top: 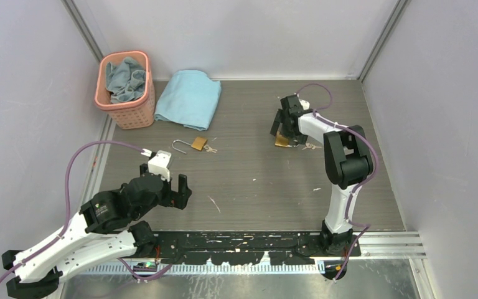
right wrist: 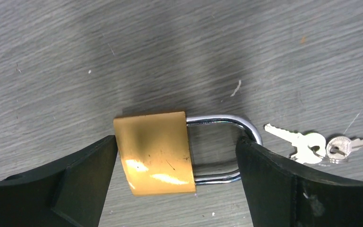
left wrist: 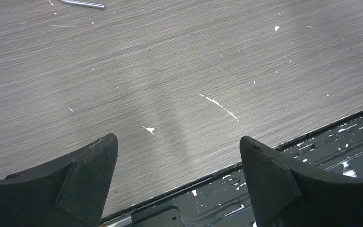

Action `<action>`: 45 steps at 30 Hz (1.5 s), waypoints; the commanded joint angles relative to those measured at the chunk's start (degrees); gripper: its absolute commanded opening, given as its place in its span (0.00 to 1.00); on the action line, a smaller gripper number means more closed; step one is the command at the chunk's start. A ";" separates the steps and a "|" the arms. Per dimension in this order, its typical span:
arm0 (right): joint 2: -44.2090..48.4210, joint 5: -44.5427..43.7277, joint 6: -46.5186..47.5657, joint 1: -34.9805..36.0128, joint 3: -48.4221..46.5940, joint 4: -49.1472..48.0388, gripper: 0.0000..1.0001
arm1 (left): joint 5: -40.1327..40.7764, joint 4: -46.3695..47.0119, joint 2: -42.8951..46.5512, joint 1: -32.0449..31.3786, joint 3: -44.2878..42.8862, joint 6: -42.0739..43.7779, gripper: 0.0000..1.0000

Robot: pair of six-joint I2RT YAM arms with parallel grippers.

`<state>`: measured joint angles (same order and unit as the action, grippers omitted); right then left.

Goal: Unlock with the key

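A brass padlock lies flat on the grey table, its steel shackle closed and pointing right. A ring of small silver keys lies just beyond the shackle, apart from the lock. My right gripper hangs open over this padlock, one finger off the body's end and the other at the shackle's bend. From above, the right gripper hides most of the lock, and the keys show beside it. My left gripper is open and empty over bare table near the front rail; from above it sits front left.
A second brass padlock with its shackle swung open and keys lies mid-table; its shackle tip shows in the left wrist view. A pink basket holding a cloth and a folded blue towel sit back left. Walls enclose three sides.
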<state>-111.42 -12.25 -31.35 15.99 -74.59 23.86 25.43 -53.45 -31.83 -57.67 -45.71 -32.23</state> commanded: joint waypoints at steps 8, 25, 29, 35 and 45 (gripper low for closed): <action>-8.58 2.78 1.86 -1.03 -12.23 -0.19 1.00 | 0.46 1.18 -0.03 0.16 -0.19 1.07 1.00; -11.18 4.71 6.35 2.32 -14.38 4.71 0.74 | 0.29 1.39 -0.24 0.18 -0.17 1.51 1.00; -10.03 3.54 8.06 4.82 -12.38 6.36 0.65 | 0.11 1.57 0.13 0.12 -0.17 1.56 1.00; -7.92 0.63 8.25 7.65 -7.83 6.99 0.41 | -0.35 1.68 0.71 0.12 -0.17 1.65 1.00; -6.66 -3.31 8.20 8.27 -2.99 6.30 0.10 | -0.47 1.70 1.49 0.12 -0.17 1.59 1.00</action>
<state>-116.92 -13.80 -23.73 24.29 -80.95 24.23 25.02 -53.45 -31.07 -57.67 -45.69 -31.05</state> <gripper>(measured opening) 0.155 0.995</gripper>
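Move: The closed padlock lies flat right under the right hand's open fingers, its middle about 1 cm to the right and 1 cm below, with the brass body towards the left finger and the shackle pointing right. Its keys lie about 9 cm right and 2 cm back; the open padlock is some 28 cm left, level with the hand. From the left hand the closed padlock is roughly 28 cm ahead, 31 cm right and 18 cm lower. The closed padlock's shackle, with the right finger standing in its loop, is dragged along by the right hand, which sweeps about 6 cm forward close over the table, fingers wide. The hand then curves some 4 to 5 cm left and about 6 cm back, turning nearly 15 degrees counter-clockwise while the fingers close and come to pinch the bow of the shackle. ##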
